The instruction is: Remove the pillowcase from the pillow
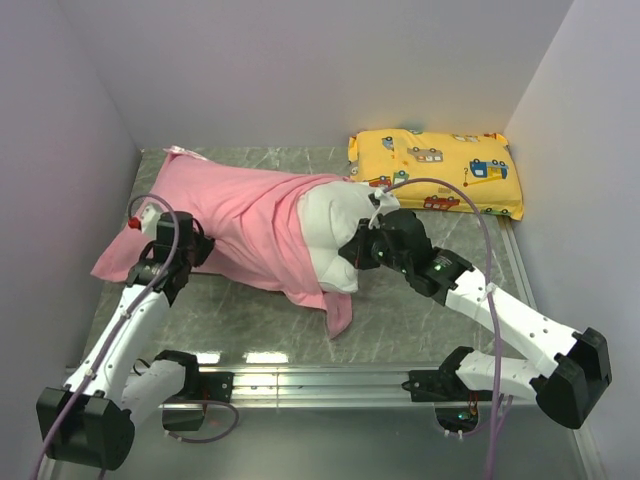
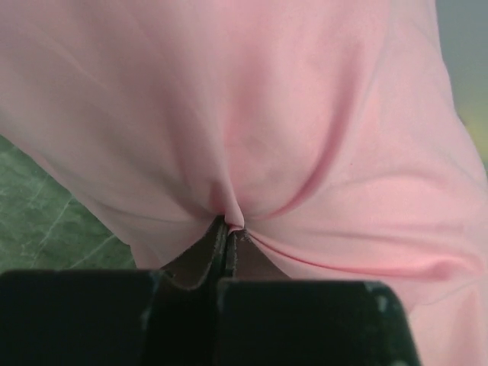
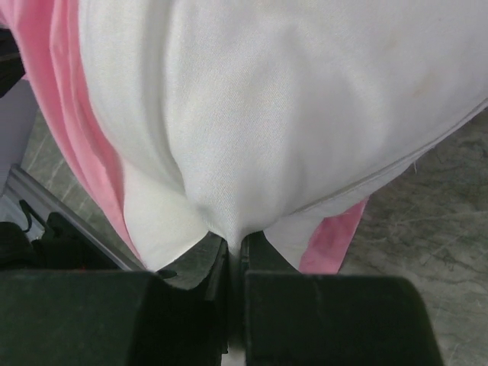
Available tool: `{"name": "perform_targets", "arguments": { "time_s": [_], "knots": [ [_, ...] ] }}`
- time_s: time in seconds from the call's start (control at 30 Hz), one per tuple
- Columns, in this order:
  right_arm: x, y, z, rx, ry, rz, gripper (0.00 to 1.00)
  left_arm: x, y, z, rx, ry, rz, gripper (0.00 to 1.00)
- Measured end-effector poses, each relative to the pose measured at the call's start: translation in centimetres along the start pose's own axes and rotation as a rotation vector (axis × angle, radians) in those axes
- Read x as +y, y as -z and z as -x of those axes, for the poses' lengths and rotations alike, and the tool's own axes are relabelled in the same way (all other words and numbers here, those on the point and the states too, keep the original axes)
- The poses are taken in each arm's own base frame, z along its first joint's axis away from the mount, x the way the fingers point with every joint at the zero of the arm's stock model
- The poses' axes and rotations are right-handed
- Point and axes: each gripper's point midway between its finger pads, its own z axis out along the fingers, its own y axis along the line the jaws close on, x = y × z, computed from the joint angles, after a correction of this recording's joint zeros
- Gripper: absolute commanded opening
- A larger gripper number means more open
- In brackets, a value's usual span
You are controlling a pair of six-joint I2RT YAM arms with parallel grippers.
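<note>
The pink pillowcase (image 1: pixel 240 215) lies across the left and middle of the table, covering most of the white pillow (image 1: pixel 335 230), whose right end sticks out bare. My left gripper (image 1: pixel 192 245) is shut on a pinch of the pillowcase (image 2: pixel 252 114) at its near left side; the fabric puckers into the left gripper (image 2: pixel 230 229). My right gripper (image 1: pixel 352 250) is shut on the pillow's exposed white cloth (image 3: pixel 282 99), which folds into the right gripper (image 3: pixel 235 242). A strip of pink pillowcase (image 3: pixel 61 114) shows at that view's left.
A yellow cartoon-vehicle pillow (image 1: pixel 437 170) lies at the back right, just behind the right arm. Grey walls close in on the left, back and right. A metal rail (image 1: pixel 310 380) runs along the near edge between the arm bases.
</note>
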Motion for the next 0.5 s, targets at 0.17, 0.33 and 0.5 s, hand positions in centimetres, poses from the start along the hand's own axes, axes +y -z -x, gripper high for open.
{"name": "perform_targets", "arguments": {
  "time_s": [0.17,0.33,0.5],
  "knots": [
    [1.6,1.1,3.1,-0.057,0.011,0.023,0.00,-1.2,-0.6,4.8,-0.071,0.063,0.004,0.00],
    [1.2,2.7,6.4,-0.119,-0.006,-0.004,0.00,-2.7,-2.0,12.6,-0.204,0.130,0.030,0.01],
    [-0.4,5.5,8.7,-0.187,-0.046,-0.013,0.00,-0.5,-3.9,16.1,-0.196,0.208,0.077,0.00]
  ]
}}
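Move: Already pinching the pillowcase, the left hand has the pillow's bare white part some 32 cm to its right, level ahead, and 4 cm below. The right hand keeps its grip on the pillow's near edge: the bare part's middle is about 6 cm left, 4 cm ahead and 3 cm down; the yellow pillow lies roughly 22 cm right, 21 cm ahead and 13 cm below. Left hand drags pillowcase 13 cm left, forward and up; right raises pillow 9 cm, then pulls right. ##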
